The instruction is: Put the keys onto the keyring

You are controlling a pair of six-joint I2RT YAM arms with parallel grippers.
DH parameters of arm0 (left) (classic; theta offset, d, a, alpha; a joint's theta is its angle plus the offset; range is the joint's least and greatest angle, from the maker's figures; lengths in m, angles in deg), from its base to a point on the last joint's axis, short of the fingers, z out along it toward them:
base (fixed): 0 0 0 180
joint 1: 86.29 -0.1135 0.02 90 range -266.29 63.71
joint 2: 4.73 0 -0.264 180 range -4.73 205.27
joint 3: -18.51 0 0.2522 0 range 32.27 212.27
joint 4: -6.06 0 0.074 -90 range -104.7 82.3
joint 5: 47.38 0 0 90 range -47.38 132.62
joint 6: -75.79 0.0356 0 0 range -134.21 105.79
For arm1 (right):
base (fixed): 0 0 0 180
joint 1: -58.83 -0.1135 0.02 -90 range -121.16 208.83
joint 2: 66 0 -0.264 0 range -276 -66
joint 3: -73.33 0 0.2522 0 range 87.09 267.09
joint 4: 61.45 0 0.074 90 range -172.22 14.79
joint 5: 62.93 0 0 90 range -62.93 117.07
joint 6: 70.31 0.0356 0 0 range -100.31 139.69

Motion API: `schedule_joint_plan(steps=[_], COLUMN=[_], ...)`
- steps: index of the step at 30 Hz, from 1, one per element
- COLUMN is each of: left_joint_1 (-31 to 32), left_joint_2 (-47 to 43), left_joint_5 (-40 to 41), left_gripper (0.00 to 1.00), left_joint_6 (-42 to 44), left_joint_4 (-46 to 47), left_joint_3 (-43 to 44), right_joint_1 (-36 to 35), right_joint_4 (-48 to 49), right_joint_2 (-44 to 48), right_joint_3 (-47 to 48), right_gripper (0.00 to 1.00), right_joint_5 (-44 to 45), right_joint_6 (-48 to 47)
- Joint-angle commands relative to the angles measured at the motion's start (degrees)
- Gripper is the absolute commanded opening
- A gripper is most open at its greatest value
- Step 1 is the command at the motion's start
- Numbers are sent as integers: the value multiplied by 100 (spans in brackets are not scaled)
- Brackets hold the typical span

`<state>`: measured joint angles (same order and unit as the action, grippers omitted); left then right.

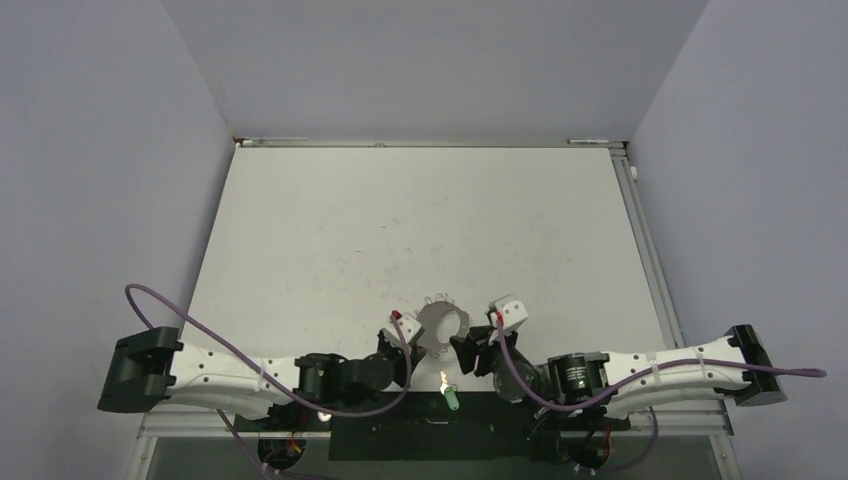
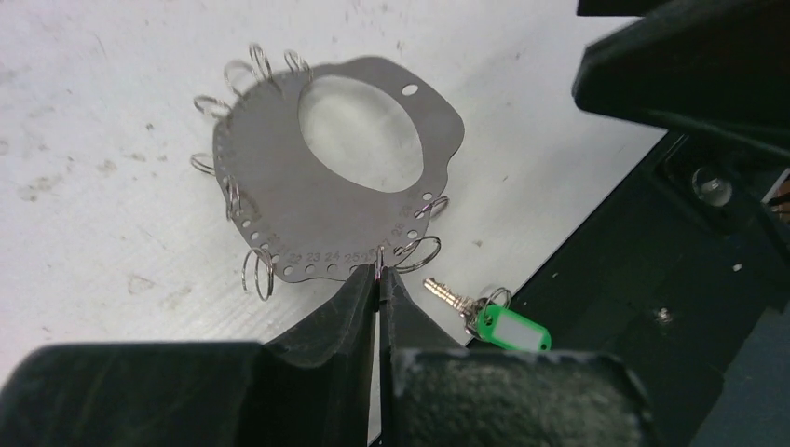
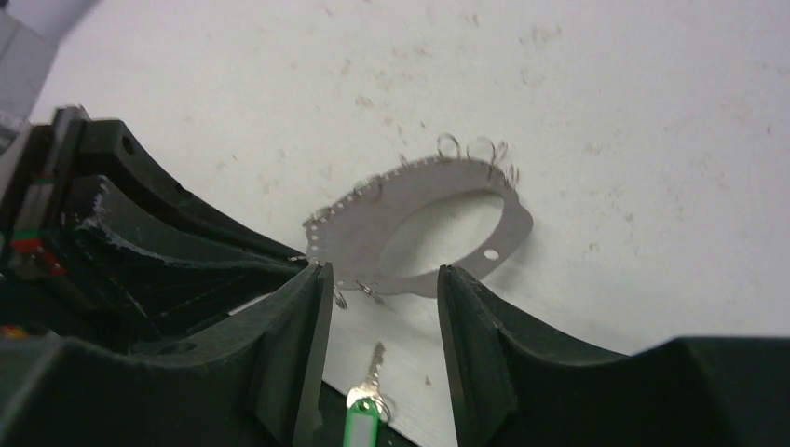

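The keyring [image 2: 270, 177] is a flat grey metal plate with a wide hole and several small wire loops on its rim, lying on the table [image 1: 400, 220]. My left gripper [image 2: 380, 273] is shut on one wire loop at the near rim of the keyring [image 1: 428, 318]. A small metal key [image 2: 449, 294] with a green tag [image 2: 510, 331] lies at the table's near edge, overhanging it. My right gripper [image 3: 383, 272] stands part open well above the table, the keyring [image 3: 373, 219] beyond its fingertips. From above, the key [image 1: 453, 398] lies between both grippers.
The black base strip [image 1: 430, 435] runs along the table's near edge, right below the key. The right arm's black fingers [image 2: 671, 74] fill the top right of the left wrist view. Grey walls enclose the table on three sides.
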<state>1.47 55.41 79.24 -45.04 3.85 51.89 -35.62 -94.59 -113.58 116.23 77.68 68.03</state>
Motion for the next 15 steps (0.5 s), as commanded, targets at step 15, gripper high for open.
schedule_joint_plan(steps=[15], left_joint_1=[-50], left_joint_2=[-3101], left_joint_5=[-282], left_gripper=[0], left_joint_6=[2763], left_joint_4=[-2050], left_joint_3=[1427], right_joint_1=[4279], right_joint_4=[3131], right_joint_2=[-540], right_joint_3=[913], right_gripper=[45], right_joint_5=[-8947], right_joint_6=[-3998])
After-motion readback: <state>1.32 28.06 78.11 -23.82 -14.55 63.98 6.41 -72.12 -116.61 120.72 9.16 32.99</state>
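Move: The left fingers already pinch a wire ring on the near edge of the grey plate; the plate's middle is about 8 cm ahead of that hand, 4 cm to its right and 4 cm lower. From the empty, half-open right hand, the plate's middle is roughly 9 cm ahead, 4 cm left and 9 cm below. The green-tagged key lies about 5 cm back and 3 cm left of the right hand, some 12 cm below it. Upward by about 15 cm goes the left hand, fingers still shut on the plate's wire ring, veering left near the end as its wrist tips up. The right hand rises too and reaches forward, then swings left, ending about 7 cm higher with its fingers turned some 35 degrees counter-clockwise to point left, half open and holding nothing. ##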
